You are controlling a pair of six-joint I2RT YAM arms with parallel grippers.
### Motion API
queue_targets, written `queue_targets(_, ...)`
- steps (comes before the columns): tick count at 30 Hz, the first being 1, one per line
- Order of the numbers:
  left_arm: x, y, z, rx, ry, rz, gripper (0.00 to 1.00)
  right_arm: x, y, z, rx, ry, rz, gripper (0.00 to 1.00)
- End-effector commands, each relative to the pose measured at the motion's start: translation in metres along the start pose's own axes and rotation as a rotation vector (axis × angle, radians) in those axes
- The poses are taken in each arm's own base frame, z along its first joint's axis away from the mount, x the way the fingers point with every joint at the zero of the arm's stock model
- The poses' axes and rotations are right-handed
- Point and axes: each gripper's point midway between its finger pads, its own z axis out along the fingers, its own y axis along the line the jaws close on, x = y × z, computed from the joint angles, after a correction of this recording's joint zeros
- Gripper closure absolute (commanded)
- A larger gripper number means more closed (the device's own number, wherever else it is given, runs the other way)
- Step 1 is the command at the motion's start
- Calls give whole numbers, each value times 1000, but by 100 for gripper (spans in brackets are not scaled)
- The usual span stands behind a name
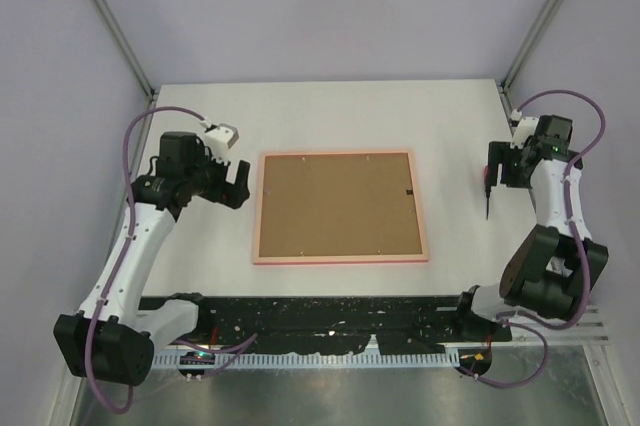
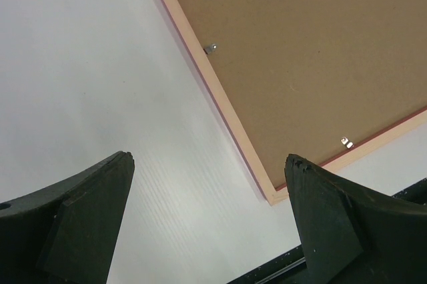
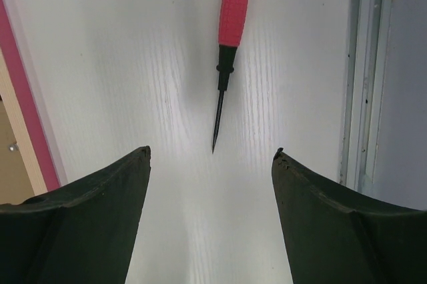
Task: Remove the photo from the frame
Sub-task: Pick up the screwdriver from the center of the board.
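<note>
The frame lies face down in the middle of the table, its pale pink rim around a plain brown backing board. The photo is hidden under that board. My left gripper hovers open just left of the frame with nothing between its fingers. In the left wrist view, the left gripper looks down on bare table beside the frame's near-left corner. My right gripper stands open to the right of the frame. The right gripper holds nothing.
A red-handled pointed tool lies on the table just beyond the right fingertips, its tip toward them; the tool is right of the frame. Small metal clips hold the backing board. A black strip runs along the near edge.
</note>
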Motion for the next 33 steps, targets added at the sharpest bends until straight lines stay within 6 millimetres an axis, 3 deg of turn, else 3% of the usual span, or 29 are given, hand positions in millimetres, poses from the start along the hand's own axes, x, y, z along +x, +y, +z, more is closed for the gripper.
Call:
queue_targets(1,-9,-4,-11,6,-62,55,0,-42,-7,24,-31,-14,111,24)
queue_targets(2,-8,-6,-11,17,-61,57,0,-49,-10,36,-32,-1,121,24)
queue_targets(3,-6,-7,-10,24,-56,59,0,-42,-12,55,-37,51,150,26)
queue_targets(4,-6,-7,-9,28,-54,60,0,-53,-19,59,-14,40,153,27)
queue_targets(5,-5,-8,-7,36,-48,63,0,-49,-20,74,-14,75,170,28)
queue_targets(6,-4,-9,-5,44,-43,62,0,-58,-25,78,-4,67,173,28)
queue_targets(9,-1,-11,-1,68,-28,60,0,-57,-30,103,29,115,168,29)
queue_targets(14,1,-12,4,80,-16,56,0,-61,-24,124,79,149,92,29)
queue_targets(20,-1,-12,2,72,-36,64,0,-50,-19,144,131,216,30,32)
queue_targets(28,-4,-10,-2,51,-68,69,0,-30,-21,158,154,286,18,34)
queue_targets(30,-6,-10,-3,50,-77,74,0,-26,-18,159,139,297,23,41)
queue_targets(31,-6,-9,-3,50,-77,80,0,-25,-17,161,134,301,25,53)
queue_targets(32,-6,-10,-4,52,-80,86,0,-23,-14,162,119,306,28,60)
queue_targets(33,-6,-10,-5,59,-84,88,0,-20,-13,163,114,314,30,79)
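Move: The screwdriver's red handle lies about 10 cm ahead of the right hand, 3 cm to its right and some 12 cm below, with the shaft pointing back towards the robot. The back-up picture frame's centre is roughly 48 cm left of this hand and level with it in reach; the table's right edge runs about 12 cm to the right of the handle. From the left hand the handle lies some 13 cm ahead, 82 cm right and 18 cm below. The screwdriver's handle is what the right hand goes for: it reaches about 11 cm forward and slightly right over the shaft while sinking about 11 cm, forward first and then mostly down. The wrist tips some 15 degrees steeper, and at the end the part-open fingers close in, one each side of the handle near its butt end, to pinch it. ##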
